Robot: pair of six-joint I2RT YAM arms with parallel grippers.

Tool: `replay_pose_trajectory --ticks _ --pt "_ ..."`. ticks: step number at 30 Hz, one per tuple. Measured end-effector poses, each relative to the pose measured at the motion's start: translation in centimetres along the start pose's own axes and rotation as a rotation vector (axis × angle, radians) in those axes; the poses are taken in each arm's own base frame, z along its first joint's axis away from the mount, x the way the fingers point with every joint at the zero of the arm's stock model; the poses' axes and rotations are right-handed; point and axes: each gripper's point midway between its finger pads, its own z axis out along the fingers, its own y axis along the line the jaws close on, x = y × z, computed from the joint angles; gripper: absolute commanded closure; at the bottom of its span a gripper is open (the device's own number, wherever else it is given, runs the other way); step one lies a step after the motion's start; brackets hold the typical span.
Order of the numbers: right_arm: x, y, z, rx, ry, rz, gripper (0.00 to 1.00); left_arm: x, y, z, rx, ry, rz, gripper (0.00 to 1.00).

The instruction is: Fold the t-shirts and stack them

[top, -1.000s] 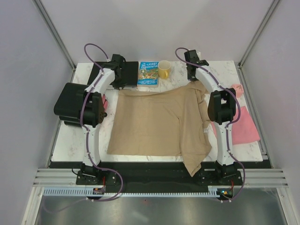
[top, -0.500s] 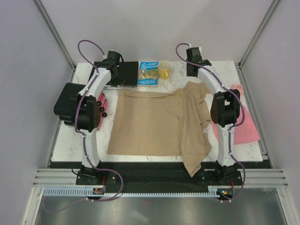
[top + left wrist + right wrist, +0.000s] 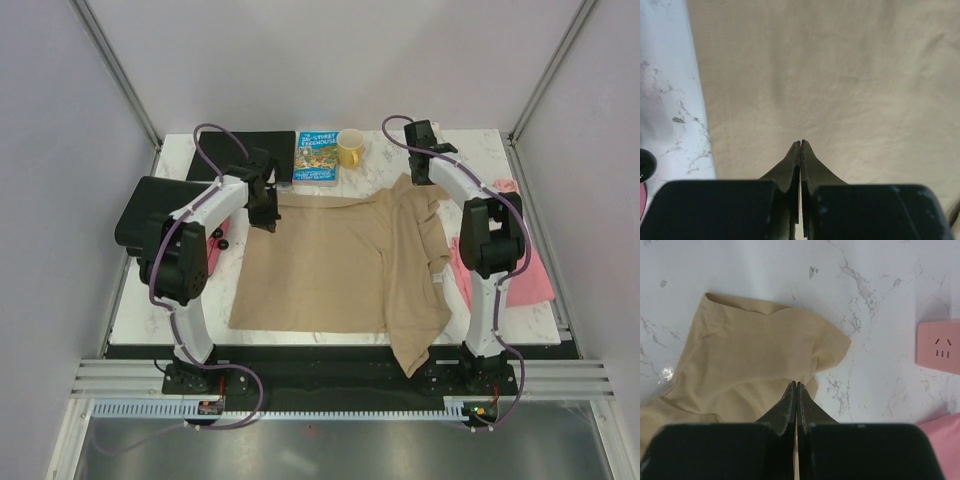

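The tan t-shirt (image 3: 320,260) lies spread on the marble table (image 3: 150,310), its right side folded over toward the middle. My left gripper (image 3: 268,212) is shut with its tips above the shirt's far left corner. In the left wrist view the shut left gripper (image 3: 800,142) hovers above flat tan cloth (image 3: 840,75) with nothing visible between the jaws. My right gripper (image 3: 424,182) is shut at the shirt's far right sleeve; in the right wrist view the gripper (image 3: 797,384) hovers above the sleeve's (image 3: 750,350) edge. The pink t-shirt (image 3: 530,275) lies at the right, under the right arm.
A blue book (image 3: 317,157) and a yellow mug (image 3: 350,149) stand at the back, just beyond the tan shirt. A black box (image 3: 150,215) sits at the left edge. A small pink power socket (image 3: 940,346) lies on the marble right of the sleeve.
Both arms swung in from the back of the table over the tan shirt's far corners. Both grippers have shut.
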Motion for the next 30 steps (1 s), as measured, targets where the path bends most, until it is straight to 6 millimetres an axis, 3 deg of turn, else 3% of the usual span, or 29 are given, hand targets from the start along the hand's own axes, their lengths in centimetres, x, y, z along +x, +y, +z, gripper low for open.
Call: replay_pose_trajectory --ticks 6,11,24,30 --pt "3.2 1.1 4.1 0.027 0.092 -0.041 1.00 1.0 -1.1 0.4 0.047 0.023 0.031 0.98" --pt "4.7 1.6 5.8 0.033 0.136 -0.061 1.00 3.1 -1.2 1.1 0.057 0.071 0.063 0.98" --pt "4.2 1.2 6.5 0.059 0.148 -0.070 1.00 8.1 -1.4 3.4 0.039 0.197 0.136 0.98" --pt "3.3 0.3 7.5 0.080 0.140 -0.065 1.00 8.4 -1.5 3.5 0.051 0.190 0.136 0.98"
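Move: The t-shirt lies spread beneath both closed grippers. The left hand's spot on it, inside its left edge, is about 6 cm back, 3 cm to the right and 6 cm below; the pink-drawer box stands some 22 cm left and 2 cm ahead, the blue book 21 cm ahead and 14 cm right. The shirt's bunched right end is 8 cm beneath the right hand, the yellow mug 12 cm ahead and 17 cm left, the pink block 23 cm right and 1 cm ahead. Back towards the robot and down together goes the left hand, about 6 cm each way and a little right, turning some 10 degrees clockwise, until its shut fingertips press on the t-shirt inside the left edge. The right hand drops nearly 8 cm onto the bunched end, fingers shut, then creeps about 2 cm forward and right along it, staying pressed down. ##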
